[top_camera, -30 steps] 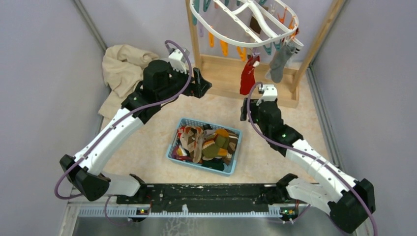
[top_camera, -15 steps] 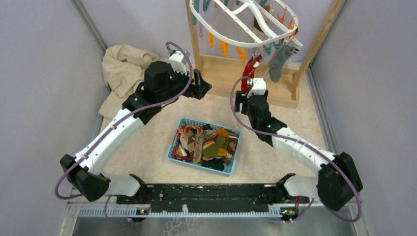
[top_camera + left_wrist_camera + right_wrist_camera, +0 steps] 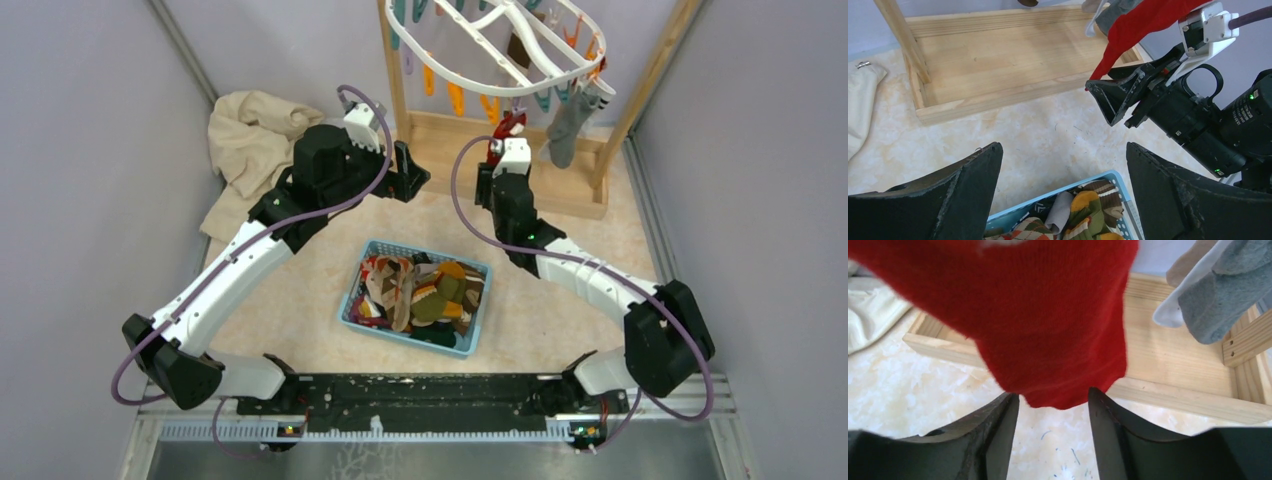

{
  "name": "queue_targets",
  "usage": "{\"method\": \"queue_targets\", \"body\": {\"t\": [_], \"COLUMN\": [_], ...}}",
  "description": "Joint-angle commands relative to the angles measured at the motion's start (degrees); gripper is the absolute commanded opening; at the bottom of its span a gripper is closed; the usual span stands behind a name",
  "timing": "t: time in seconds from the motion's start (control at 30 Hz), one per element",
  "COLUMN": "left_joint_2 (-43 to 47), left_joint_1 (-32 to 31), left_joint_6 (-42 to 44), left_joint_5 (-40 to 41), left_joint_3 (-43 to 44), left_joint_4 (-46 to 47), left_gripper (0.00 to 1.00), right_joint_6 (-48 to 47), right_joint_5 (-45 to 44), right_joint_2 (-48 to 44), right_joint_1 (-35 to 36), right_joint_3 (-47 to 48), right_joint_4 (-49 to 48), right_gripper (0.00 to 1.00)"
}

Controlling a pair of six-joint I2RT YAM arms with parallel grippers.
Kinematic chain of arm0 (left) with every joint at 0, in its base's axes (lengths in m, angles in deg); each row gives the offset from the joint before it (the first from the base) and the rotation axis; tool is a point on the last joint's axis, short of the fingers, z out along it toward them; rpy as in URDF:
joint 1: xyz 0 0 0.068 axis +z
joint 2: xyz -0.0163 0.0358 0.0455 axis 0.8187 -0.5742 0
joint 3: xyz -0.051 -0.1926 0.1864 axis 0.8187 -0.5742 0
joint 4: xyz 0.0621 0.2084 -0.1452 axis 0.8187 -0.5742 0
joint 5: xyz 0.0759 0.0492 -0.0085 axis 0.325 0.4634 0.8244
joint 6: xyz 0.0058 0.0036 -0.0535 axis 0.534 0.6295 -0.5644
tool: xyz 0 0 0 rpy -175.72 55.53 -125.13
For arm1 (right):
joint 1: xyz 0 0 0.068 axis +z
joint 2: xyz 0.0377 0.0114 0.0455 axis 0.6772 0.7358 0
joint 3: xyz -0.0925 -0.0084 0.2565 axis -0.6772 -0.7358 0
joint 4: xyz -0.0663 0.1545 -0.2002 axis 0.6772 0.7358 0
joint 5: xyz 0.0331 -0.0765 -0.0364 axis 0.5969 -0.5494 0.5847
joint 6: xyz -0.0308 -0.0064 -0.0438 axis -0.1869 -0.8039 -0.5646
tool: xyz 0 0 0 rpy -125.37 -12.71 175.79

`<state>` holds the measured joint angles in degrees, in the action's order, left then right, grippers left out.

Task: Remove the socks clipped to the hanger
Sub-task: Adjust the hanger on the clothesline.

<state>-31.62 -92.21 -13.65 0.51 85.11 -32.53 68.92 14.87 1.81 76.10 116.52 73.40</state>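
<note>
The white hanger [image 3: 470, 88] with orange and teal clips hangs at the top. A red sock [image 3: 510, 124] and a grey sock [image 3: 570, 125] are clipped to its near right rim. My right gripper [image 3: 503, 152] sits just under the red sock [image 3: 1048, 315], jaws partly apart. The sock's lower hem dips between the fingertips [image 3: 1005, 412], and floor shows in the gap below. My left gripper [image 3: 412, 176] is wide open and holds nothing. In its wrist view the fingers [image 3: 973, 175] frame bare floor, with the red sock [image 3: 1143, 25] at upper right.
A blue basket [image 3: 352, 300] holding several loose socks [image 3: 1093, 210] sits between the arms. The wooden rack's base [image 3: 455, 150] and uprights stand behind the grippers. A beige cloth [image 3: 245, 140] lies at back left. Grey walls close in both sides.
My right arm has swung up and back toward the hanger, bringing its gripper under the red sock, and its jaws have narrowed. The left arm has stayed where it was.
</note>
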Motion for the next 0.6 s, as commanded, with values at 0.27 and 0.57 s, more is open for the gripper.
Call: {"method": "queue_targets", "body": {"t": [0.27,0.57], "left_joint_2": [-0.24,-0.38], "left_joint_1": [-0.14,-0.11], "left_joint_6": [0.52,0.10], "left_joint_5": [0.15,-0.20], "left_joint_3": [0.66,0.22], "left_joint_4": [-0.01,0.18], "left_gripper": [0.99,0.99], "right_joint_6": [-1.64,-6.42], "right_joint_5": [-1.89,-4.45], "right_joint_2": [-2.85,-5.96], "right_joint_1": [-0.34,2.92], "right_joint_3": [1.52,-0.16], "right_joint_4": [-1.34,1.49], "right_gripper": [0.25,0.08]}}
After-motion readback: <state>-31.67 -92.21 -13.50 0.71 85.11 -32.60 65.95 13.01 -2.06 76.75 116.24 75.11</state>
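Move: Just above and ahead of the right hand hangs the red sock, its middle about 2 cm forward, 2 cm right and 8 cm up, its toe between the open fingers. From that hand, the gray sock is roughly 8 cm forward, 12 cm right and 8 cm up, while the blue basket is some 17 cm back, 17 cm left and 20 cm down. From the left hand, the red sock is about 10 cm forward, 15 cm right and 4 cm below. Closing nearly shut, the right hand's fingers pinch the bottom edge of the red sock while the hand almost holds its place. Then it starts to pull, rising about 2 cm while easing roughly 1 cm back and 1 cm to the right, with the sock's lower end at the fingertips and the wrist hardly turning. ##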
